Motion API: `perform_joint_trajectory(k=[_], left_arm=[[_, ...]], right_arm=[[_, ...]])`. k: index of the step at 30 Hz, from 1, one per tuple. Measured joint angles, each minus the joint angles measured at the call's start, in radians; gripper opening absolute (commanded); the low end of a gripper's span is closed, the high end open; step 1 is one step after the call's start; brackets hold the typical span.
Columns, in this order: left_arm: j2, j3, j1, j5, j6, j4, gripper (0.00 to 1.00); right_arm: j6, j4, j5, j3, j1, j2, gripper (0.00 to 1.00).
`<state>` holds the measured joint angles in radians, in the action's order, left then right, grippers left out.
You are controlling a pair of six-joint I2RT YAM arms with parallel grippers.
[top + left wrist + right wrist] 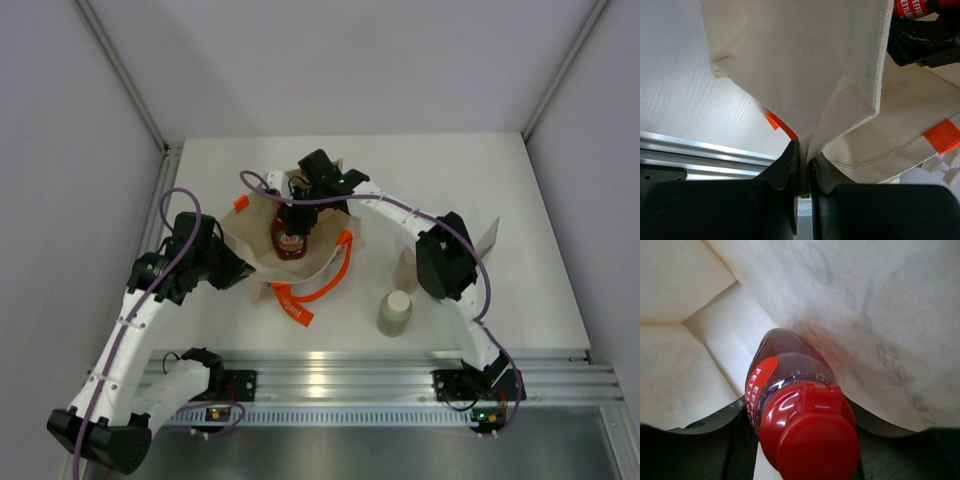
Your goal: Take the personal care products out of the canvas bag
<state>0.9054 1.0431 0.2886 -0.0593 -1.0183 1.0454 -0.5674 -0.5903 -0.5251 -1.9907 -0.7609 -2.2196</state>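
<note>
The beige canvas bag (262,240) with orange handles (335,270) lies open at the middle left of the table. My left gripper (240,272) is shut on the bag's fabric edge (805,65), the cloth pinched between its fingers (785,165). My right gripper (293,222) reaches down into the bag's mouth and is shut on a red bottle (790,370) with a red flip cap, one finger on each side of its neck. The bag's inner walls (865,315) surround that bottle. A pale green bottle (394,313) with a white cap stands on the table outside the bag.
The aluminium rail (380,375) with both arm bases runs along the near edge. A tan shape (405,265) sits partly hidden beside the right arm, and a beige flap (487,237) shows further right. Grey walls enclose the table on three sides.
</note>
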Motion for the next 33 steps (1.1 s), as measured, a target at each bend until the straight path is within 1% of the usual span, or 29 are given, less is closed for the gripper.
perform_joint_trajectory(k=[7, 13, 21, 26, 33], left_arm=[[0.000, 0.000, 0.000, 0.006, -0.005, 0.000, 0.00], [0.000, 0.000, 0.000, 0.014, -0.010, 0.000, 0.00], [0.002, 0.000, 0.000, 0.036, -0.030, 0.000, 0.00], [0.014, 0.005, 0.000, 0.050, -0.030, 0.000, 0.00], [0.031, 0.016, 0.000, 0.061, -0.030, 0.000, 0.00]], right_arm=[[0.108, 0.027, 0.019, 0.049, 0.000, 0.045, 0.00], [0.150, 0.031, 0.045, 0.100, 0.000, 0.153, 0.00], [0.190, 0.037, 0.071, 0.113, 0.000, 0.299, 0.00], [0.264, 0.033, 0.128, 0.114, 0.000, 0.405, 0.00], [0.377, -0.042, 0.273, 0.111, 0.000, 0.591, 0.00]])
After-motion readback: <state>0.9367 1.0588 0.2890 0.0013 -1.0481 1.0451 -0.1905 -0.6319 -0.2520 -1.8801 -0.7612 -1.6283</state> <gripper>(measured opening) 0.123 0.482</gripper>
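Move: The right hand is down inside the canvas bag with the red bottle already gripped. The beige bottle, one of the products already out, stands about 28 cm to its right and 7 cm back. The green bottle is some 25 cm right and 19 cm back; the bag's right rim is roughly 13 cm right, 1 cm ahead and 7 cm above. From the left hand, the beige bottle lies about 38 cm right and 9 cm ahead. Upward first and gathering speed, the right hand lifts the still-gripped red bottle out through the bag's mouth, rising about 24 cm. It drifts right and a little back on the way, most of that near the end, towards the beige bottle's side, while the wrist turns some 25 degrees clockwise and rolls its left side up. The left fingers keep pinching the bag's rim. ##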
